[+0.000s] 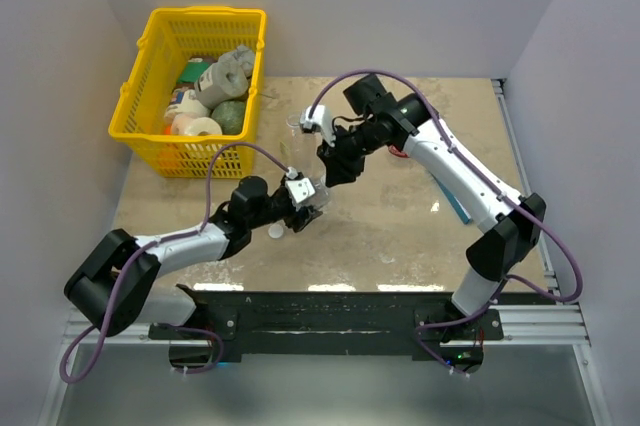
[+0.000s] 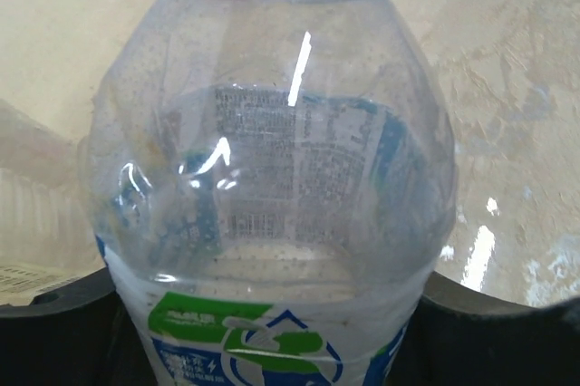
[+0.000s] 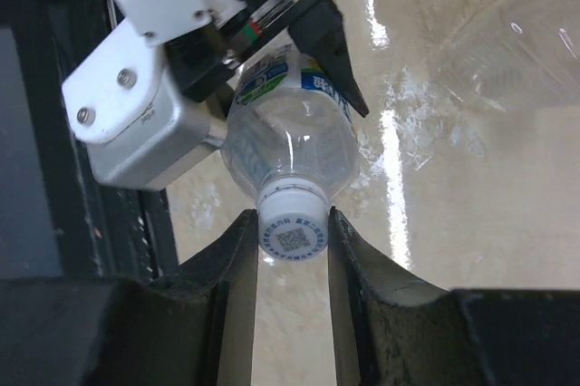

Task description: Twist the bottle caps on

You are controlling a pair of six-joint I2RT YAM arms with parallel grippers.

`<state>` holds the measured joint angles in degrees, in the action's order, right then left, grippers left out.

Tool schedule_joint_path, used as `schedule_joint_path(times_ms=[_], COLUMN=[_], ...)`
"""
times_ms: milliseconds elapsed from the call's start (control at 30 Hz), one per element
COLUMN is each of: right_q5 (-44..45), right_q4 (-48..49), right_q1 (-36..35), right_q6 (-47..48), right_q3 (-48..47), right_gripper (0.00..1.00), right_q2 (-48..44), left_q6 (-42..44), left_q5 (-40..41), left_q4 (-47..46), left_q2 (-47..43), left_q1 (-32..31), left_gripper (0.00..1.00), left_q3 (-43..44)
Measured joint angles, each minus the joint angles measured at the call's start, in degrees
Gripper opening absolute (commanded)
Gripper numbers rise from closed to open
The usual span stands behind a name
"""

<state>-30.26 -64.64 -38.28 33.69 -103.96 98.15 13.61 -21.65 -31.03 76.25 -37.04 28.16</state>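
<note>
A short clear bottle with a blue and green label (image 2: 272,178) fills the left wrist view, and my left gripper (image 2: 272,336) is shut on its lower body. From above, this bottle (image 1: 312,196) hangs over the table's middle between both grippers. In the right wrist view a white cap (image 3: 292,223) with printed code sits on the neck of the bottle (image 3: 285,146). My right gripper (image 3: 292,234) is shut on the cap, with one finger pressed against each side. A second small white cap (image 1: 275,231) lies on the table below my left gripper (image 1: 303,208).
A yellow basket (image 1: 150,76) with several items stands at the back left. Another clear bottle (image 1: 295,124) stands beside it. A flat blue-and-white box (image 1: 455,201) lies under the right arm, with something red (image 1: 400,153) partly hidden behind that arm.
</note>
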Motion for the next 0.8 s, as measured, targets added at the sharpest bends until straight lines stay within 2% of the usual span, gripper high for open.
schedule_joint_path(times_ms=[233,333,367,400,433,533,633,700,800], right_q5=[-2.36,-2.4,-2.36,-2.29,-2.27,-2.08,-0.74,-0.59,-0.81], right_q4=[5.22,5.79,5.73,5.46,4.68,-0.76,-5.44,-5.46,-5.2], right_q1=[2.43,2.75,2.8,2.8,2.8,2.75,2.82,3.23,3.43], right_q6=[-16.11,-18.8,-19.45,-19.87,-20.24,-19.91,-17.35,-15.3,-10.14], right_q3=[-0.04,-0.72,-1.29,-2.19,-3.63,-9.73,-20.57,-25.99,-26.25], right_gripper=[0.01,0.25,0.38,0.45,0.69,0.92,0.99,0.98,0.92], right_q2=[0.92,2.19,2.86,3.63,4.55,7.28,10.45,10.4,5.38], left_q6=[-3.58,-3.65,-3.74,-3.98,-4.24,-6.86,-8.76,-9.57,-10.01], left_q5=[7.85,10.05,10.62,11.04,11.41,12.98,13.38,13.05,9.94], left_q4=[-1.84,-0.98,-0.63,-0.37,-0.2,-0.07,-0.63,-0.57,0.39], left_q2=[0.0,0.02,0.02,0.02,0.02,0.0,-0.52,-0.94,-0.98], left_q1=[-1.2,-1.31,-1.31,-1.31,-1.31,-0.9,0.0,0.33,0.46], left_gripper=[0.0,0.0,0.0,0.0,0.0,0.0,0.0,0.0,0.0], left_q3=[0.02,0.02,0.02,0.02,0.09,1.27,2.73,3.02,2.99])
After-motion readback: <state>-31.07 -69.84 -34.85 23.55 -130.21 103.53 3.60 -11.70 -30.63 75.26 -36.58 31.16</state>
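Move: Between the right fingertips already sits the cap on the held bottle, its middle practically at the hand point, perhaps 1 cm below. The clear standing bottle is about 11 cm farther out, 5 cm to the left and 12 cm lower; the red-labelled bottle stands some 14 cm ahead, 17 cm to the right, also 12 cm lower. From the left hand, gripping the bottle's body, the cap lies about 9 cm up, 2 cm right and 1 cm ahead. Finishing the twist, the right hand keeps its pinch on the cap and turns some 15 degrees clockwise while both hands ease about 2 cm forward and the left turns the bottle counter-clockwise. Then the right fingers open wide, release the cap and rise about 11 cm clear of it; the left keeps its grip on the body, coming up some 2 cm. ##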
